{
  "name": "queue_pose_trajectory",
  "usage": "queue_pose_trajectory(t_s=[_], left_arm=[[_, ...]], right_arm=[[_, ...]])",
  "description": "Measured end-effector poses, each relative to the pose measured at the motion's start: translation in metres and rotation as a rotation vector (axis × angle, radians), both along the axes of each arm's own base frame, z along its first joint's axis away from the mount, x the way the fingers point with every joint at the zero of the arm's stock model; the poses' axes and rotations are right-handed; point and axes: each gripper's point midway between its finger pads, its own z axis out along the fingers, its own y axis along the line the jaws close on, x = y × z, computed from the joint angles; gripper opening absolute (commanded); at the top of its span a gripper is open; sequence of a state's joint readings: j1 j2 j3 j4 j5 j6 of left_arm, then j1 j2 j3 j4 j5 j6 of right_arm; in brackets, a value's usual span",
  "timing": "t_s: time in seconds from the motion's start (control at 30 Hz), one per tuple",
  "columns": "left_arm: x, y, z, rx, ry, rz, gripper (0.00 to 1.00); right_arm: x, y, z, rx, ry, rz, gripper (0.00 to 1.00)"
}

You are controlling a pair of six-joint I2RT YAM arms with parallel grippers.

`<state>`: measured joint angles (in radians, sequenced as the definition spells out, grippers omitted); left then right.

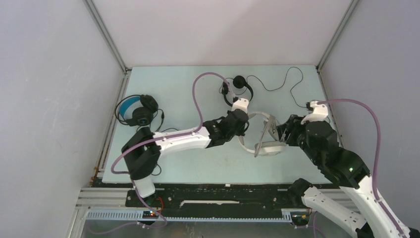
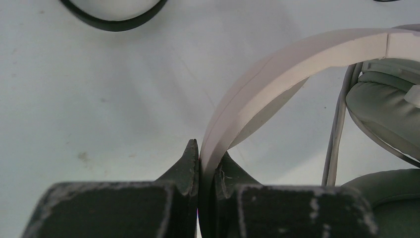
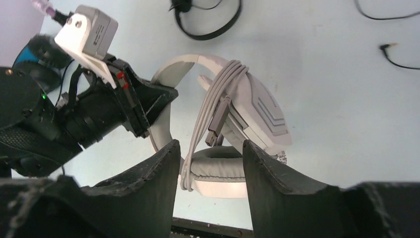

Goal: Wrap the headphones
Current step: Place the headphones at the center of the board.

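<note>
The white headphones [image 1: 265, 135] are held tilted off the table, their grey cable [image 3: 208, 109] looped in several turns round the ear cups, the plug [image 3: 218, 124] hanging loose. My left gripper [image 2: 205, 161] is shut on the white headband [image 2: 297, 54]. My right gripper [image 3: 209, 148] is open, its fingers either side of the lower grey ear cushion [image 3: 223, 166] and the cable loops. The small black headphones [image 1: 237, 87] lie at the back. The bulky black headphones with blue lining [image 1: 136, 111] lie far left.
The small headset's thin black cable [image 1: 292, 79] trails over the back right of the table, its jack [image 3: 384, 47] lying loose. The bulky headset's cable [image 1: 168, 130] passes under my left arm. Walls close in on three sides; a metal rail [image 1: 198, 191] runs along the front.
</note>
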<state>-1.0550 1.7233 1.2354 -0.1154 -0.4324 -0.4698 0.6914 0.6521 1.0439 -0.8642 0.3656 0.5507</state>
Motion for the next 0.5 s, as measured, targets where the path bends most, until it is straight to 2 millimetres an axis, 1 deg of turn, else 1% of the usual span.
queue_pose_trajectory(t_s=[0.13,0.3,0.4,0.5], left_arm=[[0.004,-0.025,-0.009,0.000,0.015,-0.029,0.00],[0.010,-0.053,-0.022,-0.004,0.035,-0.057,0.00],[0.012,-0.064,-0.034,-0.002,0.053,-0.070,0.00],[0.012,-0.068,-0.051,0.011,0.073,-0.075,0.00]], right_arm=[[0.000,-0.024,0.000,0.002,-0.010,-0.106,0.52],[-0.003,-0.046,-0.011,-0.016,-0.005,-0.200,0.51],[-0.003,-0.053,-0.019,-0.022,0.003,-0.237,0.53],[-0.002,-0.057,-0.035,-0.038,0.035,-0.276,0.59]])
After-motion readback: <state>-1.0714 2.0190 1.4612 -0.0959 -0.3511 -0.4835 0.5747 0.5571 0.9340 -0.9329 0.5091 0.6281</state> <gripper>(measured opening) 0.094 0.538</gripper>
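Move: Just right of the board's middle, the left hand already grips the headband; the white headphones' middle hangs about 9 cm right of it, 3 cm lower. The board patch they are heading for lies some 16 cm right, 1 cm ahead and 14 cm below. Small black headphones lie 29 cm ahead and 1 cm left, a cable plug 13 cm ahead and 32 cm right. From the empty right hand that patch is about 10 cm ahead, 4 cm right and 27 cm below. Carrying the white headphones by the headband, the left hand sweeps about 7 cm to the right, then slows sideways and sinks faster, about 5 cm in all, towards the board, its pinch unchanged. The right hand keeps pace, fingers still open and empty: nearly 6 cm right, then down 3.5 cm, turning clockwise some 15 degrees. ##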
